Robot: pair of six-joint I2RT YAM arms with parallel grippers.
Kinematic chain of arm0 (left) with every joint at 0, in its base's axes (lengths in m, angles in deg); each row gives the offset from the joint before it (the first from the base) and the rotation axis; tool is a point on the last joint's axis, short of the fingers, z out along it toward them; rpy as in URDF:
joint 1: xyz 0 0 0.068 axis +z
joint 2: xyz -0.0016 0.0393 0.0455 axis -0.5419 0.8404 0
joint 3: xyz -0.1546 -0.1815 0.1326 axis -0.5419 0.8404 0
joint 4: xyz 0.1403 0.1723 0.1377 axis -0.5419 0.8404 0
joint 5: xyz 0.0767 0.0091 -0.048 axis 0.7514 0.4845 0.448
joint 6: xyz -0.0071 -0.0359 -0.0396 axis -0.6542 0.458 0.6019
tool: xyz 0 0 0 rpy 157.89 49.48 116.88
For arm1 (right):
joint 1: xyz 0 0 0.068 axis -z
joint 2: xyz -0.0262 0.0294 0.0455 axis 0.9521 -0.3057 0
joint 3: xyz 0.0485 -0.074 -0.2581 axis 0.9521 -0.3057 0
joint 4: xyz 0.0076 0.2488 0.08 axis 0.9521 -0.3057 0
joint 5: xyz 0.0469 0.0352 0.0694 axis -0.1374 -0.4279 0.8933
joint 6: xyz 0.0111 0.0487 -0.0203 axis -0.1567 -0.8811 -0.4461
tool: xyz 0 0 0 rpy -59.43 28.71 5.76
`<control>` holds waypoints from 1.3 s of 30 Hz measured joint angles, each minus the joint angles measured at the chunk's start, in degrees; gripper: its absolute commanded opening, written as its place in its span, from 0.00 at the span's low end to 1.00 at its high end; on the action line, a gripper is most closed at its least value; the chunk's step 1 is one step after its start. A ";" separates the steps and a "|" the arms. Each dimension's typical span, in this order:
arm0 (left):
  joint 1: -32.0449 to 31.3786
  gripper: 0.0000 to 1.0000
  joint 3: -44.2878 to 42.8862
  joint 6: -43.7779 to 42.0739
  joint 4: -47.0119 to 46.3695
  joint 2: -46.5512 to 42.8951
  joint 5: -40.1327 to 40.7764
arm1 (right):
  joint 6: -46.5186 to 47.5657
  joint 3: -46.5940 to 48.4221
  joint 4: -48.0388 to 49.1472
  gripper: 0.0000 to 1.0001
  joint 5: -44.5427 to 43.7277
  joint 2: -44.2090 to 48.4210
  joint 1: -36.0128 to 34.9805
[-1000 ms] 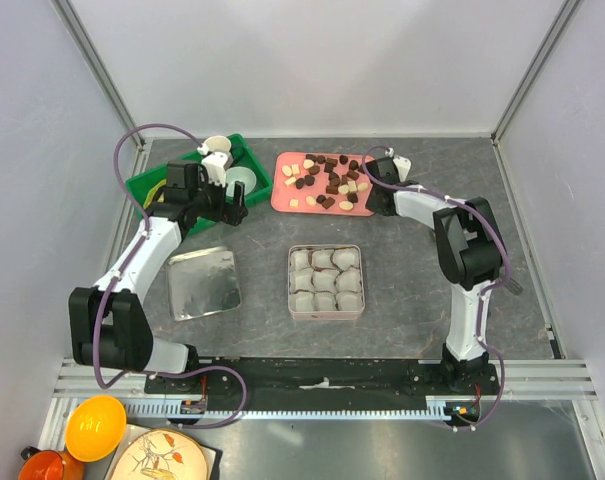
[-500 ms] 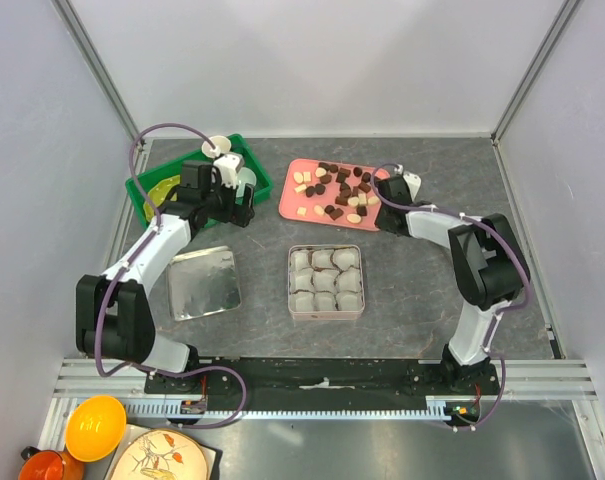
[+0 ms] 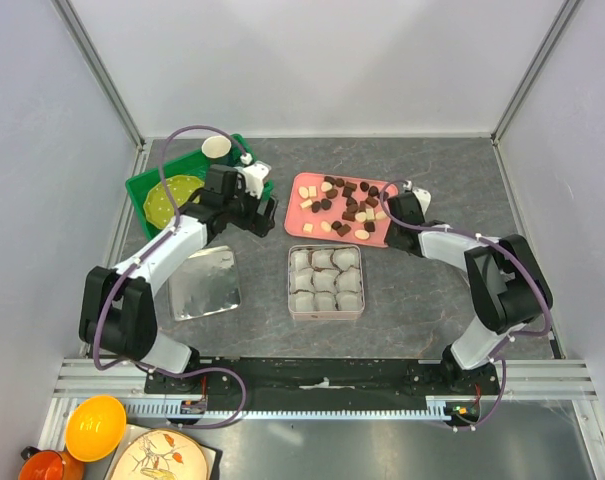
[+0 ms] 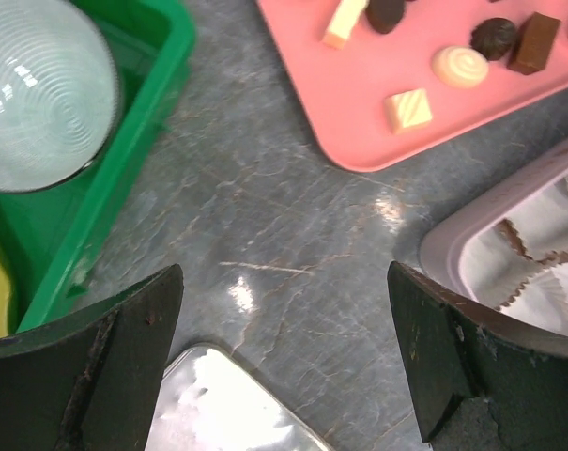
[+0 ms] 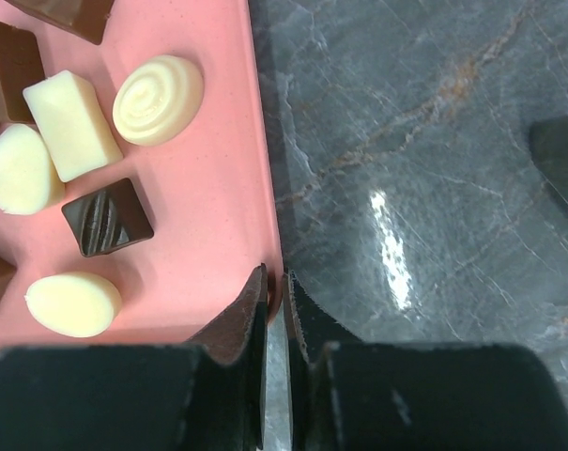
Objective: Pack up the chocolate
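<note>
The chocolate (image 3: 347, 207), several dark brown and cream-white pieces, lies on a pink tray (image 3: 304, 200) behind the tin. My right gripper (image 3: 390, 222) is at the tray's right near corner. In the right wrist view it (image 5: 276, 282) is shut on the tray's rim (image 5: 265, 216), with cream and dark pieces (image 5: 159, 86) just beyond. My left gripper (image 3: 267, 213) hovers open left of the tray; in the left wrist view it (image 4: 284, 282) holds nothing over bare table, with the tray's corner (image 4: 359, 122) and chocolate (image 4: 460, 66) ahead.
A metal tin (image 3: 325, 315) lined with grey paper cups sits in the middle, and its lid (image 3: 202, 283) lies to the left. A green bin (image 3: 142, 190) with a yellow plate, a whitish plate and a cup stands at the back left. The cage's walls enclose the table.
The right gripper has closed on the pink tray's edge, and the tray has slid right and nearer to the tin. The left arm has swung right, away from the green bin.
</note>
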 measured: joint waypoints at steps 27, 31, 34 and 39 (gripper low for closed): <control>-8.07 0.96 -2.91 -3.61 1.25 4.28 1.49 | 4.74 0.61 -9.33 0.11 -4.46 1.99 -14.51; -8.09 0.96 -2.60 -3.74 1.20 4.28 1.51 | 4.31 0.63 -9.33 0.22 -4.26 1.99 -15.58; -8.11 0.96 -1.64 -3.78 1.22 4.26 1.64 | 4.33 1.07 -10.21 0.37 -4.02 1.99 -15.74; -8.09 0.97 0.28 -3.80 1.27 3.89 2.97 | 4.31 3.06 -15.74 0.48 -3.50 2.01 -15.98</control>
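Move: The right fingers already pinch the tray's rim at its near right corner; from them the box of paper cups is centred about 17 cm to the left and 11 cm back, at similar height. The white oval chocolate lies 8 cm left and 2 cm ahead. From the open left hand, some 12 cm up, the striped white chocolate is about 10 cm to the right and 1 cm back, the box 15 cm right and 17 cm back, and the green crate 18 cm left and 9 cm ahead. Drag the tray by its pinched rim straight back at first, then mostly left, about 7 cm back and 6 cm left in all, up against the far side of the box, turning the wrist some 15-20 degrees counter-clockwise; then open the fingers part way around the rim. Meanwhile bring the wide-open left gripper about 5 cm right and slightly back, hold it there, then lower it 2 cm over the tray's incoming left end. ##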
